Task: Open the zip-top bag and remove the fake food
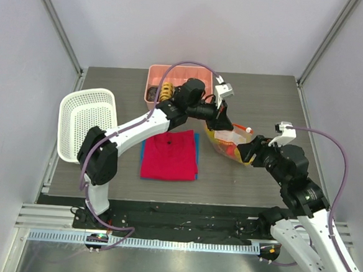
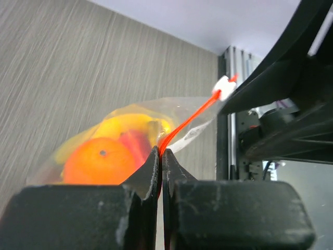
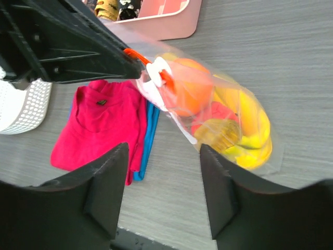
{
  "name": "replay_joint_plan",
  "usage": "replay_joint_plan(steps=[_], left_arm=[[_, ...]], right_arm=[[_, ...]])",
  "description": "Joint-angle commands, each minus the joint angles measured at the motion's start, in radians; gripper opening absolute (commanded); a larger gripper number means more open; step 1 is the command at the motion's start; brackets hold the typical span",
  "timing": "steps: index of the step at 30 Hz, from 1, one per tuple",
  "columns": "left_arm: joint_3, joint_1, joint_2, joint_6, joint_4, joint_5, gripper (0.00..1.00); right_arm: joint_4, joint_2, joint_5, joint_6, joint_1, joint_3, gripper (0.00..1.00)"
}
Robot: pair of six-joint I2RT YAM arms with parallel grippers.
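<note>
The zip-top bag lies right of the table's centre, clear and crinkly, with the fake food inside. My left gripper is shut on its orange zip strip, pinching the strip at the fingertips; the white slider tab sits further along. An orange ball, a yellow banana and a red fruit show through the plastic. My right gripper stands open just beside the bag's near end, with the bag's edge at its fingertips.
A folded red shirt over a blue cloth lies left of the bag. A pink tray with ring-shaped pieces stands at the back. A white mesh basket sits at the left edge.
</note>
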Motion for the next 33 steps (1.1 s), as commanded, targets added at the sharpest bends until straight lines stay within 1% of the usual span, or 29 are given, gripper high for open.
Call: replay_joint_plan(steps=[1, 5, 6, 8, 10, 15, 16, 17, 20, 21, 23, 24, 25, 26, 27, 29, 30, 32, 33], left_arm=[[-0.003, 0.008, -0.022, -0.085, 0.180, 0.110, 0.00], [-0.035, 0.008, -0.039, -0.087, 0.195, 0.139, 0.00], [-0.040, 0.010, -0.045, -0.082, 0.198, 0.147, 0.00], [-0.050, 0.010, -0.050, -0.079, 0.194, 0.149, 0.00], [-0.059, 0.010, -0.059, -0.074, 0.195, 0.153, 0.00], [-0.075, 0.016, -0.062, -0.084, 0.220, 0.175, 0.00], [-0.073, 0.019, -0.062, -0.085, 0.220, 0.178, 0.00], [-0.072, 0.019, -0.059, -0.087, 0.220, 0.179, 0.00], [-0.066, 0.022, -0.053, -0.099, 0.234, 0.184, 0.00], [-0.063, 0.022, -0.050, -0.099, 0.232, 0.185, 0.00], [-0.058, 0.022, -0.047, -0.097, 0.221, 0.196, 0.00], [-0.060, 0.022, -0.047, -0.096, 0.217, 0.196, 0.00], [-0.063, 0.024, -0.047, -0.094, 0.215, 0.196, 0.00], [-0.064, 0.024, -0.049, -0.093, 0.211, 0.199, 0.00], [-0.060, 0.025, -0.044, -0.094, 0.206, 0.204, 0.01], [-0.018, 0.024, -0.032, -0.093, 0.180, 0.245, 0.08], [0.000, 0.024, -0.018, -0.100, 0.174, 0.259, 0.22], [0.046, 0.024, -0.004, -0.123, 0.195, 0.290, 0.39], [0.057, 0.021, 0.000, -0.130, 0.206, 0.291, 0.60]], right_arm=[[0.134, 0.004, 0.047, -0.032, 0.000, -0.023, 0.56], [0.156, 0.006, 0.091, -0.073, -0.002, -0.026, 0.53], [0.147, 0.025, 0.135, -0.087, -0.002, -0.009, 0.53], [0.098, 0.039, 0.221, -0.101, 0.000, 0.009, 0.57], [0.099, 0.046, 0.268, -0.107, 0.000, 0.020, 0.60], [0.131, 0.107, 0.251, -0.144, -0.005, -0.009, 0.57], [0.163, 0.112, 0.222, -0.155, -0.011, -0.015, 0.57], [0.183, 0.113, 0.149, -0.159, -0.021, -0.023, 0.56], [0.219, 0.124, 0.038, -0.172, -0.031, -0.034, 0.47], [0.220, 0.119, 0.030, -0.181, -0.032, -0.038, 0.41], [0.235, 0.098, 0.019, -0.192, -0.032, -0.048, 0.35], [0.239, 0.080, 0.025, -0.198, -0.032, -0.051, 0.18], [0.237, 0.078, 0.030, -0.205, -0.032, -0.046, 0.08], [0.228, 0.079, 0.030, -0.210, -0.032, -0.040, 0.01], [0.217, 0.087, 0.016, -0.213, -0.034, -0.026, 0.01], [0.205, 0.090, -0.002, -0.219, -0.037, -0.018, 0.01], [0.203, 0.092, -0.014, -0.222, -0.037, -0.014, 0.01], [0.200, 0.102, -0.062, -0.238, -0.037, -0.005, 0.01], [0.193, 0.108, -0.076, -0.247, -0.038, 0.007, 0.01]])
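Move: The zip's white slider is about 6 cm ahead of my open right hand, level with it sideways and in height. The fake food hangs in the bag some 5 cm ahead, 2 cm left and 9 cm lower. The red shirt lies about 24 cm left, level fore and aft, and the pink bin 22 cm left and 21 cm ahead, both near 20 cm down. My left hand is shut on the orange zip; the slider sits about 6 cm to its right. I reach my right hand forward about 4 cm to the slider end of the zip, sinking nearly 2 cm, swerving right and then back left as it rolls some 10 degrees, left side down. There I shut its fingers, pinching the bag's edge just by the slider. My left hand keeps its pinch, easing about 2 cm back, and only once the right has closed does it open about a third. ##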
